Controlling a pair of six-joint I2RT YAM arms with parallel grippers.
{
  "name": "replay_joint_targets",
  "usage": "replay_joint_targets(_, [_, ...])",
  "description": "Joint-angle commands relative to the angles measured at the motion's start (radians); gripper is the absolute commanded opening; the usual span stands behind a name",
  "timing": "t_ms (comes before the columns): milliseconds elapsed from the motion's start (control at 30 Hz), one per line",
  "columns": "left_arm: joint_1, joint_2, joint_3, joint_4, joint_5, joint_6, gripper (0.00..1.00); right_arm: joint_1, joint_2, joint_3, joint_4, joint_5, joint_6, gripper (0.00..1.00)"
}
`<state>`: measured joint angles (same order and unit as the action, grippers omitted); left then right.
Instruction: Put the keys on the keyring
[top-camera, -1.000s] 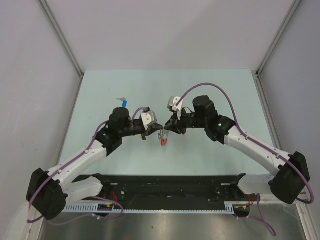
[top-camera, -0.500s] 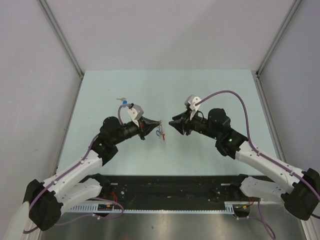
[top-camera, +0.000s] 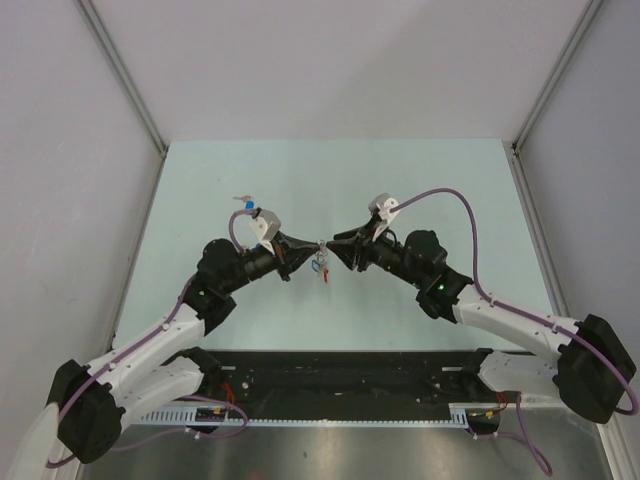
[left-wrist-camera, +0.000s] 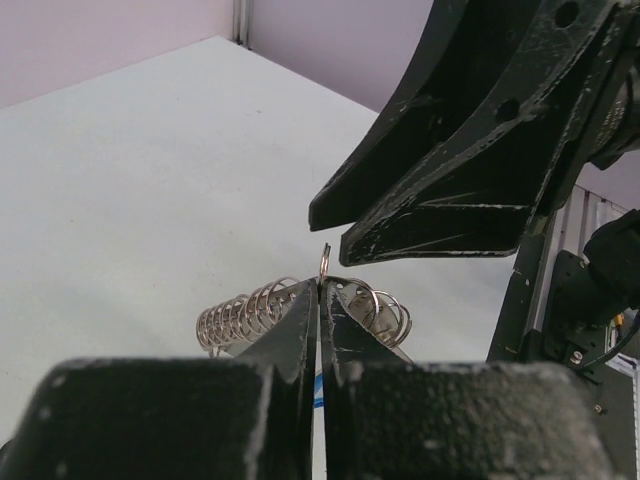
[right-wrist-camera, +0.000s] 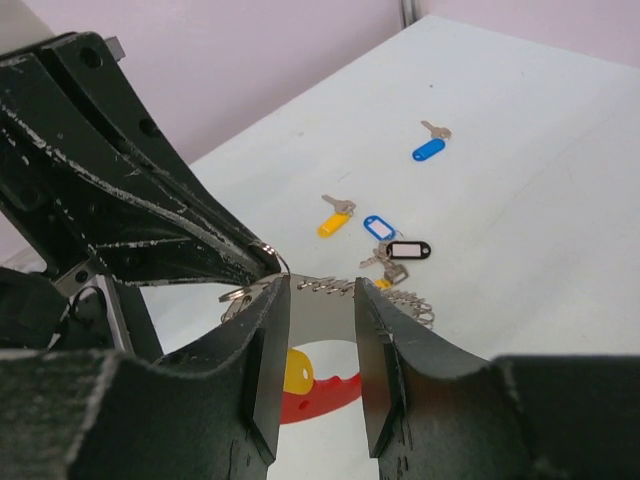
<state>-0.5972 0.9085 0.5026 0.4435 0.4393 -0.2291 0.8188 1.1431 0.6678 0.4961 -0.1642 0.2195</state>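
Note:
My left gripper (top-camera: 316, 244) is shut on a small silvery ring at the top of the keyring (top-camera: 323, 268), which hangs below it above the table. In the left wrist view its metal links (left-wrist-camera: 240, 315) spread to both sides of the shut fingertips (left-wrist-camera: 321, 285). My right gripper (top-camera: 333, 243) stands open, tip to tip with the left one, part of the keyring between its fingers (right-wrist-camera: 270, 330). Below them shows the keyring's red arc (right-wrist-camera: 335, 385) with a yellow tag (right-wrist-camera: 298, 372). Keys with yellow (right-wrist-camera: 335, 220), blue (right-wrist-camera: 380, 226) and black (right-wrist-camera: 408, 249) tags sit by the links. One blue-tagged key (top-camera: 243, 204) lies alone on the table.
The pale green table (top-camera: 420, 180) is walled by grey panels at the back and both sides. A black rail with the arm bases (top-camera: 340, 375) runs along the near edge.
The right gripper opened, drew back to the right, then returned to the left gripper's tip. The left arm rose slightly and turned its gripper, still holding the keyring.

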Motion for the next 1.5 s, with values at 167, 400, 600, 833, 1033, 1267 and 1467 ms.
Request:
replay_joint_targets(167, [-0.007,-0.023,-0.007,0.092,0.007,-0.019,0.00,0.011,0.043,-0.014,0.159,0.008,0.072,0.37])
replay_joint_targets(400, [-0.007,-0.023,-0.009,0.095,0.007,-0.018,0.00,0.011,0.064,-0.016,0.180,-0.001,0.110,0.36])
replay_joint_targets(600, [-0.012,-0.023,-0.013,0.113,0.015,-0.024,0.01,0.010,0.086,-0.016,0.194,0.002,0.144,0.34])
replay_joint_targets(833, [-0.015,-0.025,-0.021,0.127,0.012,-0.021,0.00,0.010,0.102,-0.016,0.223,-0.035,0.182,0.30])
replay_joint_targets(1033, [-0.016,-0.025,-0.026,0.136,0.010,-0.022,0.01,0.013,0.110,-0.017,0.265,-0.070,0.218,0.16])
replay_joint_targets(1267, [-0.018,-0.054,-0.009,0.049,-0.007,0.014,0.15,0.002,0.075,-0.014,0.233,-0.066,0.138,0.00])
replay_joint_targets(1467, [-0.016,-0.131,0.063,-0.193,-0.085,0.157,0.40,-0.027,-0.012,0.030,0.029,-0.107,-0.084,0.00])
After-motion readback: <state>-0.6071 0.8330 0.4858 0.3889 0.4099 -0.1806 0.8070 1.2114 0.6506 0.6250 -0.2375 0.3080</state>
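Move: The keyring's upper wire loop, still pinched by the left fingers and poking about 1 cm to the right of that hand point, is some 2 cm to the left of the right hand point, level with it both ways. The red clip hangs about 7 cm below the right hand and 2 cm to its left, neither ahead nor back. On the table the black tag lies roughly 15 cm ahead of the right hand, 13 cm to its left and 24 cm below. The right fingers shut on the keyring's wire loop and pinch it, after the half-open hand has eased about 2 cm left towards the left fingertips, rolling some 10 degrees. The left hand holds the loop almost still meanwhile; once the right has closed, the left opens about a third and starts to draw off to the left and back, barely 1 cm. ##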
